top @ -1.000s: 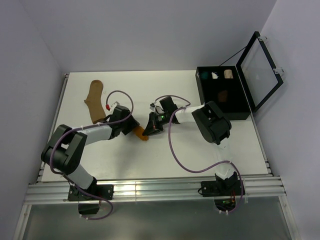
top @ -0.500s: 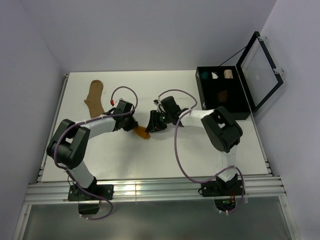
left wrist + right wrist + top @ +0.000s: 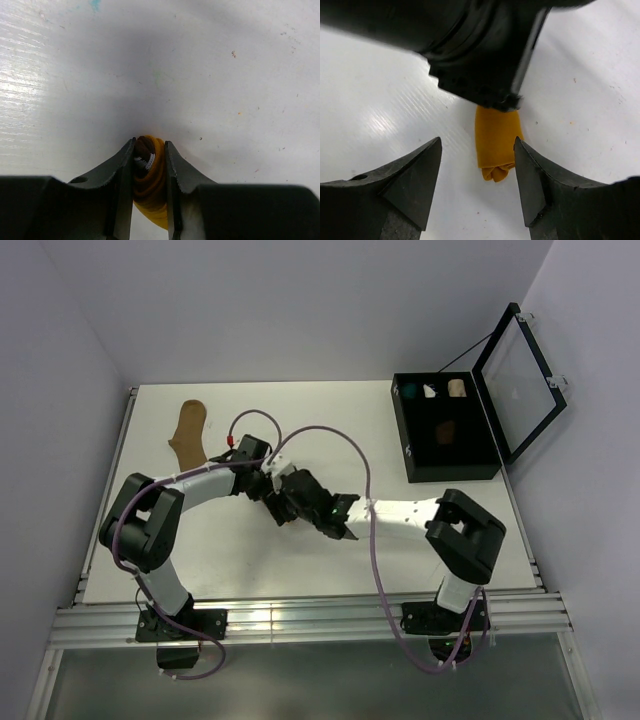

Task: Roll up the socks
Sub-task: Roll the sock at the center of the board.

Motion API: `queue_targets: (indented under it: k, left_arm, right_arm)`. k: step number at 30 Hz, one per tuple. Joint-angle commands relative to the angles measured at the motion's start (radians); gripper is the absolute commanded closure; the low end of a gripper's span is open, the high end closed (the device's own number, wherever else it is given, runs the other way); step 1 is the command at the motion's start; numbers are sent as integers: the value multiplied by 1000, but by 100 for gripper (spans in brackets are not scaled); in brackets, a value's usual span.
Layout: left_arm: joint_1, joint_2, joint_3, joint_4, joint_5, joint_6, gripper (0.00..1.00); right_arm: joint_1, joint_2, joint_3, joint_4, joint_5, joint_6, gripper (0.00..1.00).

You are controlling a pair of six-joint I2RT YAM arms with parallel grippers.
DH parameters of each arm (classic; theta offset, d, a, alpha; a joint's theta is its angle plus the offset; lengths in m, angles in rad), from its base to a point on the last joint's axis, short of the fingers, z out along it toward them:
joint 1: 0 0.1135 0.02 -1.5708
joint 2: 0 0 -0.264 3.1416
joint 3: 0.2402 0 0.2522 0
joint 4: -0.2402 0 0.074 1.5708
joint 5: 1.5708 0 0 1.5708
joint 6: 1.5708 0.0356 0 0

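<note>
The mustard-orange sock (image 3: 496,142) is a tight roll on the white table. My left gripper (image 3: 149,150) is shut on one end of it, where the striped cuff shows in the coil (image 3: 150,172). My right gripper (image 3: 478,141) is open, its fingers on either side of the roll's free end without touching it. From above, the left gripper (image 3: 266,487) and right gripper (image 3: 291,504) meet at the table's middle and hide the roll. The plain tan sock (image 3: 188,432) lies flat at the far left.
A black compartment box (image 3: 412,445) with its lid (image 3: 517,380) raised stands at the far right. It holds small teal, white and cream bundles and a brown one (image 3: 446,430). The right arm's cable (image 3: 320,432) loops over the table's middle.
My right gripper has opened and risen higher over the mustard sock. My left gripper has closed on the roll.
</note>
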Motion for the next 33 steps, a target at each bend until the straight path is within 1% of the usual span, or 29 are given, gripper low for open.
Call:
queue_targets:
  k: [1, 5, 8, 18, 22, 25, 26, 28, 29, 30, 31, 32, 33]
  left_arm:
    - [-11, 35, -3, -109, 15, 46, 74]
    - [-11, 32, -3, -107, 16, 49, 74]
    - [-11, 35, -3, -106, 24, 52, 74]
    - [-11, 39, -3, -96, 44, 56, 73]
    - [-11, 42, -1, -95, 50, 64, 73]
    - [-9, 44, 0, -92, 53, 66, 74]
    - [-11, 44, 2, -92, 55, 66, 73]
    - [-11, 44, 2, -87, 62, 67, 73]
    - [-11, 44, 0, -86, 64, 67, 74]
    - [-11, 42, 0, -83, 65, 69, 73]
    - [-9, 38, 0, -81, 65, 69, 73]
    - [-9, 36, 0, -84, 65, 69, 73]
    - [-6, 32, 2, -84, 64, 66, 72]
  right_arm:
    - [41, 66, 14, 50, 179, -136, 33]
    - [85, 129, 40, 72, 230, -176, 32]
    - [90, 170, 55, 86, 243, -193, 32]
    - [93, 288, 88, 86, 234, -202, 33]
    - [91, 320, 85, 82, 224, -188, 36]
    - [84, 337, 83, 64, 215, -179, 40]
    - [76, 343, 81, 59, 214, -175, 44]
    - [68, 354, 81, 38, 206, -165, 48]
    - [62, 357, 83, 27, 188, -152, 55]
    - [52, 360, 83, 3, 183, -144, 60]
    - [47, 359, 81, -6, 180, -138, 67]
    - [44, 356, 74, -17, 181, -123, 82]
    - [42, 350, 69, -28, 183, -115, 89]
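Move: The right hand is open above the orange sock. The sock's middle lies about 3 cm ahead of it, 1 cm to its left and 10 cm below. The left gripper, some 5 cm to the right hand's left, 4 cm ahead and 9 cm below, already holds the rolled part. The sock's middle is about 3 cm back and 3 cm right of that left hand, 1 cm lower. The tan sock lies roughly 19 cm left of the left hand and 12 cm farther out. Downward, quickly at first and then easing, the right hand sinks about 9 cm onto the orange sock's free end. Its wrist tilts some 20 degrees so that the open fingers point more steeply down. It edges slightly forward while the fingers close late and pinch the sock beside the left gripper. The left hand stays put and keeps its hold on the roll. ##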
